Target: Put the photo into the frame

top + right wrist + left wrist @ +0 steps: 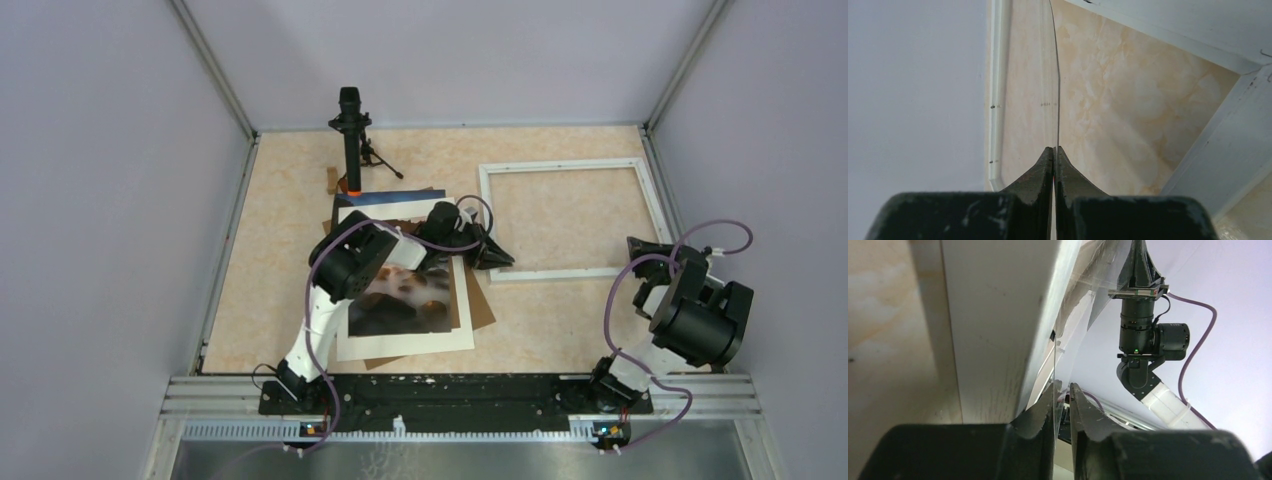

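The photo (400,305), a dark print with a white border, lies flat under my left arm. The white frame (563,164) rests on the table at the back right. A thin clear sheet (1058,75) runs edge-on from my right gripper (1053,148), which is shut on it beside the frame's near right corner (640,248). My left gripper (497,258) is at the frame's near left corner. Its jaws (1063,385) stand slightly apart, the clear sheet (1083,300) between them and lying against one finger. The frame's rail (998,315) is just to their left.
A brown cardboard sheet (482,305) pokes out from under the photo. A black device on a small tripod (350,130) stands at the back, left of the frame. Grey walls close in the tabletop on three sides.
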`<state>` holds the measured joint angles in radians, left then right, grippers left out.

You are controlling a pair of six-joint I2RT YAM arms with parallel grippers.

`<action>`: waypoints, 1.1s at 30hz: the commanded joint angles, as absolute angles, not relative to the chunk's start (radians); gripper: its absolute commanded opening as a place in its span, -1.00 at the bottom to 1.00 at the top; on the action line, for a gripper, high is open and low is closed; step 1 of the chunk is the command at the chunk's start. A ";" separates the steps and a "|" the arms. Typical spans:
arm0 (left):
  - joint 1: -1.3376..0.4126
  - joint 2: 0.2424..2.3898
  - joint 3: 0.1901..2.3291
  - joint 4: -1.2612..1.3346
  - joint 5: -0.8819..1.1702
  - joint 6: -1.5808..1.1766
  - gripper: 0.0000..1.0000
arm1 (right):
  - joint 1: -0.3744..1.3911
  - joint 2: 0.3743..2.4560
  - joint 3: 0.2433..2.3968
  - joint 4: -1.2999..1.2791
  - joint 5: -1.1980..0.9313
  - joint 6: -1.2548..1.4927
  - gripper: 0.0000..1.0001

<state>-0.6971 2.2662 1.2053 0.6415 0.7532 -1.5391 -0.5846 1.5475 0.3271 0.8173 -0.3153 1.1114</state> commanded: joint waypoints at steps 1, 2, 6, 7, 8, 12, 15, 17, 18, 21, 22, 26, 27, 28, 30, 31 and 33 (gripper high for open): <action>-0.691 2.220 1.186 0.574 0.752 -1.485 -0.54 | -0.574 1.569 0.342 0.882 -0.312 1.111 -0.98; -0.689 2.212 1.182 0.569 0.755 -1.483 -0.47 | -0.571 1.572 0.344 0.883 -0.312 1.112 -0.97; -0.687 2.202 1.166 0.563 0.770 -1.480 -0.33 | -0.569 1.579 0.346 0.888 -0.306 1.118 -0.94; -0.686 2.199 1.157 0.562 0.770 -1.480 -0.32 | -0.569 1.579 0.346 0.888 -0.307 1.120 -0.94; -0.685 2.194 1.150 0.563 0.771 -1.479 -0.32 | -0.568 1.579 0.347 0.886 -0.306 1.121 -0.94; -0.679 2.176 1.130 0.554 0.780 -1.463 -0.26 | -0.566 1.580 0.354 0.878 -0.306 1.121 -0.91; -0.675 2.158 1.121 0.530 0.786 -1.444 -0.16 | -0.563 1.581 0.357 0.873 -0.303 1.119 -0.89; -0.674 2.145 1.107 0.524 0.789 -1.436 -0.11 | -0.562 1.581 0.364 0.863 -0.301 1.118 -0.87; -0.672 2.137 1.100 0.523 0.792 -1.433 -0.09 | -0.560 1.580 0.366 0.859 -0.301 1.117 -0.86; -0.668 2.112 1.078 0.515 0.801 -1.417 -0.04 | -0.556 1.573 0.378 0.820 -0.298 1.109 -0.71; -0.666 2.103 1.068 0.512 0.802 -1.411 -0.03 | -0.555 1.568 0.381 0.804 -0.296 1.104 -0.61; -0.664 2.063 1.047 0.482 0.812 -1.375 -0.01 | -0.551 1.541 0.399 0.729 -0.287 1.088 -0.38; -0.664 2.052 1.044 0.472 0.814 -1.365 0.00 | -0.550 1.532 0.407 0.698 -0.283 1.081 -0.32; -0.664 2.039 1.043 0.460 0.815 -1.346 0.00 | -0.548 1.521 0.416 0.663 -0.279 1.074 -0.25; -0.662 2.016 1.043 0.435 0.815 -1.319 0.02 | -0.543 1.504 0.433 0.609 -0.269 1.064 -0.13; -0.661 2.004 1.043 0.428 0.817 -1.308 0.03 | -0.541 1.494 0.439 0.583 -0.263 1.060 -0.05; -0.661 1.984 1.043 0.413 0.820 -1.291 0.05 | -0.537 1.476 0.457 0.511 -0.248 1.046 0.11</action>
<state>-0.6670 2.0716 1.0519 0.4473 0.8043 -1.3659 -0.5518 1.5417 0.3969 0.6327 -0.2882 1.0939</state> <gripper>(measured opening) 0.516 0.494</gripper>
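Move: Both hands still hold a clear sheet over the frame. The frame's middle lies about 11 cm ahead and 15 cm right of the left hand, and about 6 cm ahead and 14 cm left of the right. The frame's near left corner is some 4 cm left of and 4 cm behind the left hand, and the photo's middle some 26 cm left and 4 cm back. All lie a few centimetres below. Both hands open on the clear sheet, the left withdrawing left and back about 5 cm, the right staying. ##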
